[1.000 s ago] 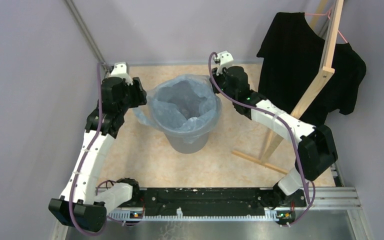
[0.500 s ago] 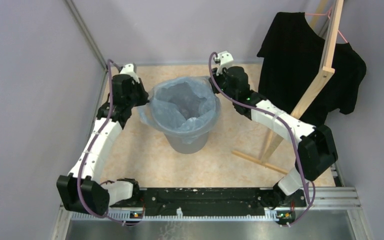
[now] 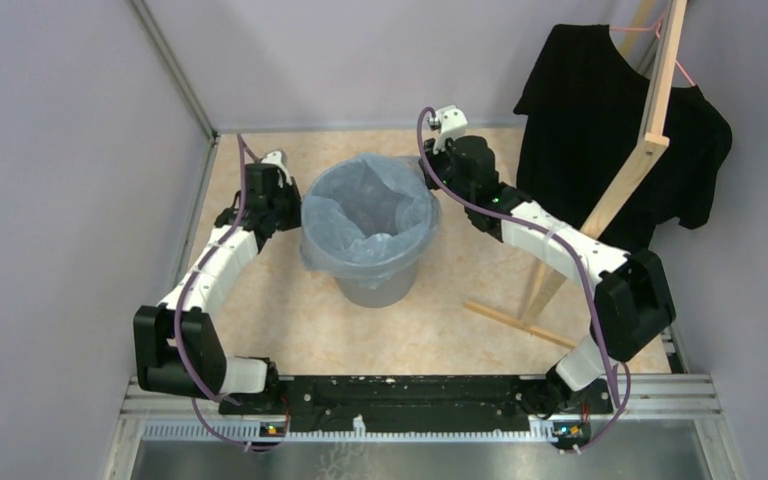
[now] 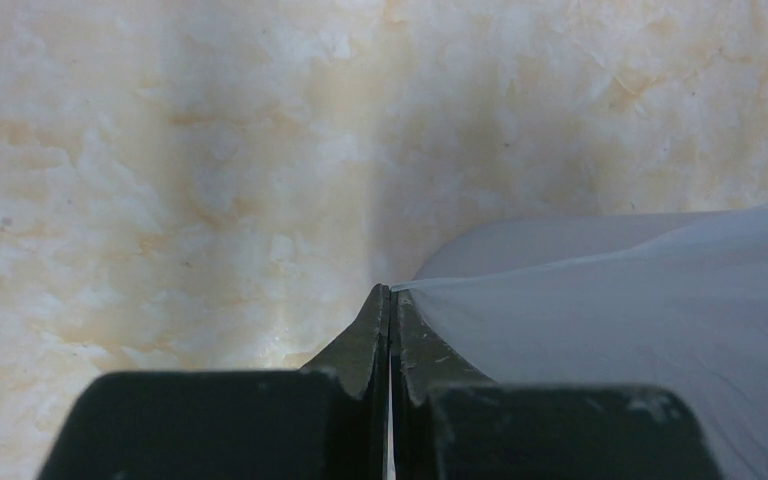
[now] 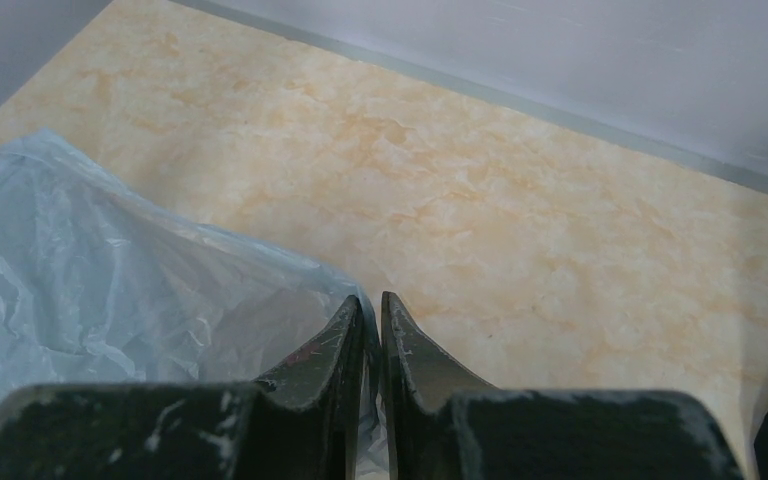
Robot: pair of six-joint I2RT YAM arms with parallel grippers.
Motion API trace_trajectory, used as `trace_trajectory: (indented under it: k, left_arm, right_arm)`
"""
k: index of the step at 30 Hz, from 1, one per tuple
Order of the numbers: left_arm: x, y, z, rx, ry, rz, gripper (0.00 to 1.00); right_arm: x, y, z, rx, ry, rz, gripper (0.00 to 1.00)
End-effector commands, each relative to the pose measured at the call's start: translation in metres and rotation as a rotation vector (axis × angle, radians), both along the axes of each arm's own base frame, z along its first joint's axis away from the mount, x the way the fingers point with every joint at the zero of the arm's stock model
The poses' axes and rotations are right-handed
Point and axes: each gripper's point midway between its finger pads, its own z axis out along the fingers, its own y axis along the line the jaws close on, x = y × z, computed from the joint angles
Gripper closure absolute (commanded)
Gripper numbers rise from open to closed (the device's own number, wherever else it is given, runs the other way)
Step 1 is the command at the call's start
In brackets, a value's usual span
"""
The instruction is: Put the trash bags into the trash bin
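The grey round trash bin stands mid-floor. A pale blue-grey trash bag lines its inside and drapes over the rim. My left gripper is at the bin's left rim, shut on the bag's edge; in the left wrist view the taut film runs from between my shut fingertips. My right gripper is at the bin's far right rim, shut on the bag's edge; the crinkled film spreads left of its tips in the right wrist view.
A black T-shirt hangs on a wooden rack at the right, its wooden foot on the floor right of the bin. Lilac walls close in the marbled beige floor. The arms' base rail runs along the near edge.
My left gripper has moved right and down toward the bin's left rim, pulling the bag edge with it. The loose flap at the left now lies down over the rim. The right arm has barely moved.
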Motion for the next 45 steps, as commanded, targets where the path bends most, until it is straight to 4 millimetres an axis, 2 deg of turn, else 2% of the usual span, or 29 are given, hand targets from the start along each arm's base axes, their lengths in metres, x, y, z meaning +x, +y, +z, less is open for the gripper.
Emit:
trace_trajectory:
  k: [1, 6, 15, 17, 20, 23, 25, 26, 27, 31, 32, 36, 39, 42, 45]
  left_arm:
    - [0.001, -0.007, 0.016, -0.054, -0.059, -0.024, 1.00]
    - [-0.013, -0.012, -0.003, -0.073, 0.026, -0.052, 1.00]
    - [-0.046, -0.003, -0.036, -0.039, 0.097, -0.032, 1.00]
    - [-0.046, 0.000, -0.031, -0.027, 0.087, -0.028, 1.00]
    - [-0.039, 0.003, -0.012, -0.004, 0.031, -0.028, 1.00]
    - [-0.035, 0.007, -0.002, 0.018, 0.016, -0.018, 1.00]
    - [-0.040, 0.010, -0.006, 0.029, 0.036, -0.008, 0.90]
    - [-0.043, 0.009, -0.007, 0.029, 0.037, -0.021, 0.88]
    - [-0.045, 0.008, -0.005, 0.027, 0.023, -0.037, 0.85]
    - [-0.049, 0.011, 0.015, 0.047, -0.065, -0.044, 0.71]
    - [-0.049, 0.013, 0.019, 0.053, -0.078, -0.038, 0.68]
    - [-0.053, 0.008, 0.024, 0.051, -0.114, -0.086, 0.56]
    - [-0.055, 0.007, 0.019, 0.052, -0.106, -0.091, 0.53]
    - [-0.057, 0.016, 0.019, 0.071, -0.089, -0.035, 0.46]
    - [-0.059, 0.039, 0.021, 0.131, -0.099, 0.086, 0.35]
  right_arm:
    - [0.001, 0.002, 0.005, 0.015, -0.015, 0.003, 0.88]
    - [0.002, -0.003, -0.004, -0.006, -0.002, -0.025, 0.88]
    - [0.003, -0.007, -0.026, -0.043, 0.036, -0.041, 0.87]
    - [0.001, -0.005, -0.023, -0.037, 0.036, -0.028, 0.87]
    - [-0.001, -0.003, -0.010, -0.018, 0.019, -0.011, 0.86]
    - [-0.004, -0.005, -0.001, -0.005, 0.000, -0.013, 0.80]
    - [-0.003, -0.008, 0.002, -0.008, 0.013, -0.036, 0.72]
    - [0.000, -0.011, 0.015, -0.005, 0.019, -0.066, 0.65]
    - [-0.004, -0.015, 0.014, -0.037, 0.076, -0.089, 0.56]
    - [-0.026, -0.020, 0.059, -0.131, 0.067, -0.214, 0.32]
    - [-0.034, -0.023, 0.069, -0.150, 0.047, -0.237, 0.28]
    - [-0.062, -0.037, 0.095, -0.176, 0.038, -0.269, 0.27]
    - [-0.081, -0.051, 0.106, -0.166, 0.039, -0.276, 0.27]
    - [-0.094, -0.057, 0.090, -0.168, 0.064, -0.245, 0.27]
    - [-0.103, -0.068, 0.063, -0.182, 0.111, -0.274, 0.28]
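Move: The left hand already pinches the bag's edge beside the bin, whose middle lies about 14 cm to its right, 4 cm back towards the robot and 3 cm lower. The right hand holds the bag's edge at the bin's far right side: the bin's middle is some 12 cm to its left, 9 cm back and 13 cm below. The wooden rack foot lies about 18 cm to the right hand's right, 19 cm back and 26 cm below. The left hand, fingers still shut on the bag's edge, draws it back and down along the bin's left side, about 4 cm each way, then opens, lets the plastic go and lifts some 5 cm with a little more backward travel. The right hand first pulls its edge about 3.5 cm straight down outside the rim, opens wide to let go, then rises quickly about 12 cm and retreats back and somewhat right, turning slightly clockwise. ##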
